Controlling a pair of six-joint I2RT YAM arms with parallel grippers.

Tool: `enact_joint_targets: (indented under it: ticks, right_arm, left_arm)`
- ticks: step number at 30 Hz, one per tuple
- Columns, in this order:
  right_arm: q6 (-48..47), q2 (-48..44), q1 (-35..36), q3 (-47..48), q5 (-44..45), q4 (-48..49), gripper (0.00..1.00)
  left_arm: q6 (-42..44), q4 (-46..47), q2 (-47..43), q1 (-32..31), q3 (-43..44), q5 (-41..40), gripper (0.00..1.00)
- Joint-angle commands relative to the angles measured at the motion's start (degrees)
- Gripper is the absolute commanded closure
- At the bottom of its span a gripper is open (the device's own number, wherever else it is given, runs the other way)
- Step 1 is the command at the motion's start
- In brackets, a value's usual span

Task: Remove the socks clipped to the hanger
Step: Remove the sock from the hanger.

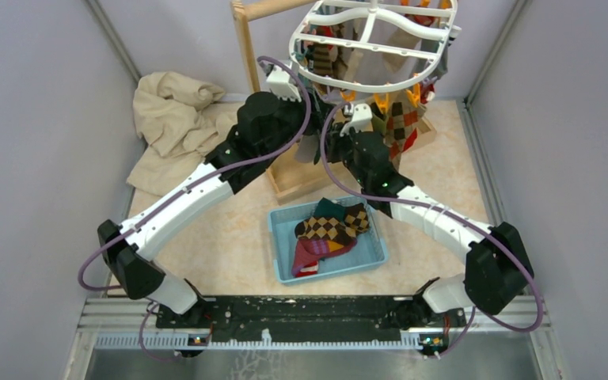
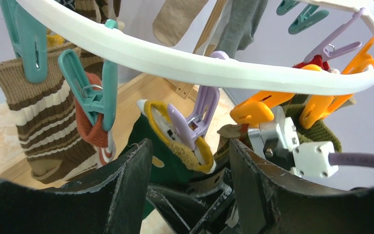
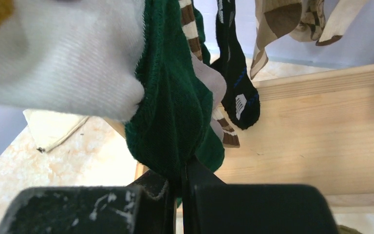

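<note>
The white hanger (image 1: 372,43) hangs from a wooden stand, with socks (image 1: 402,123) clipped under it. In the left wrist view its rim (image 2: 199,66) crosses above a purple clip (image 2: 195,117) that pinches a green sock with a yellow cuff (image 2: 168,153). My left gripper (image 2: 190,148) is open, one finger on each side of that clip and cuff, just below them. My right gripper (image 3: 181,178) is shut on the lower end of a dark green sock (image 3: 170,112) that hangs straight down into its jaws. A white sock (image 3: 63,58) hangs beside it.
A brown striped sock (image 2: 44,122) and an orange-red one (image 2: 90,131) hang on teal clips at the left. Orange clips (image 2: 258,109) sit at the right. A blue tray (image 1: 281,253) holds loose socks (image 1: 328,229). Beige cloth (image 1: 174,119) lies back left. The wooden stand (image 1: 245,47) rises behind both arms.
</note>
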Motion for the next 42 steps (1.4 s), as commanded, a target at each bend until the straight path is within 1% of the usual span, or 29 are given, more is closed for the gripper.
enact_joint_targets:
  ticks: [1, 11, 19, 32, 39, 42]
  right_arm:
    - [-1.29, -2.41, 0.94, -0.04, -0.60, 3.19, 1.00]
    - [-2.37, -2.39, 2.30, -0.25, 0.31, 3.11, 1.00]
    - [-2.99, -3.10, 2.69, -0.80, 0.73, 2.95, 1.00]
    - [-3.12, -3.37, 2.77, -1.45, 0.80, 3.06, 1.00]
    - [-3.12, -3.55, 2.81, -1.97, 0.90, 3.29, 1.00]
    - [-3.07, -4.02, 2.76, -2.23, 0.89, 3.28, 1.00]
  left_arm:
    - [-1.83, 3.07, 1.12, -0.51, 3.32, -1.40, 0.34]
    - [-2.11, 3.07, 5.30, -0.61, 7.87, -4.57, 0.34]
    - [-1.77, 3.12, 6.54, -0.62, 9.64, -6.32, 0.36]
    - [-0.89, 2.02, 7.50, -0.54, 11.69, -6.37, 0.52]
    - [-0.88, 1.59, 7.89, -0.57, 11.90, -6.04, 0.67]
    - [-0.72, 1.55, 7.84, -0.53, 11.91, -5.99, 0.70]
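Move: The purple clip holding the green sock with the mustard cuff is just off my left fingertips: about 3 cm ahead, 1 cm right and 2 cm up. On the hanger rim, the teal clip with the rust sock is some 4 cm farther out and 7 cm left of the purple clip, and an orange clip about 5 cm right and 1 cm nearer. From my right hand, pinching this sock low down, the purple clip is roughly 15 cm up and 1 cm left, level fore-and-aft. I ease my left hand about 3 cm forward, a good 2 cm up and a little right, until my open fingers straddle the purple clip under the rim, then hold there and close them from both sides to squeeze it. My right hand keeps its pinch on the green sock and draws back about a centimetre and slightly left. ##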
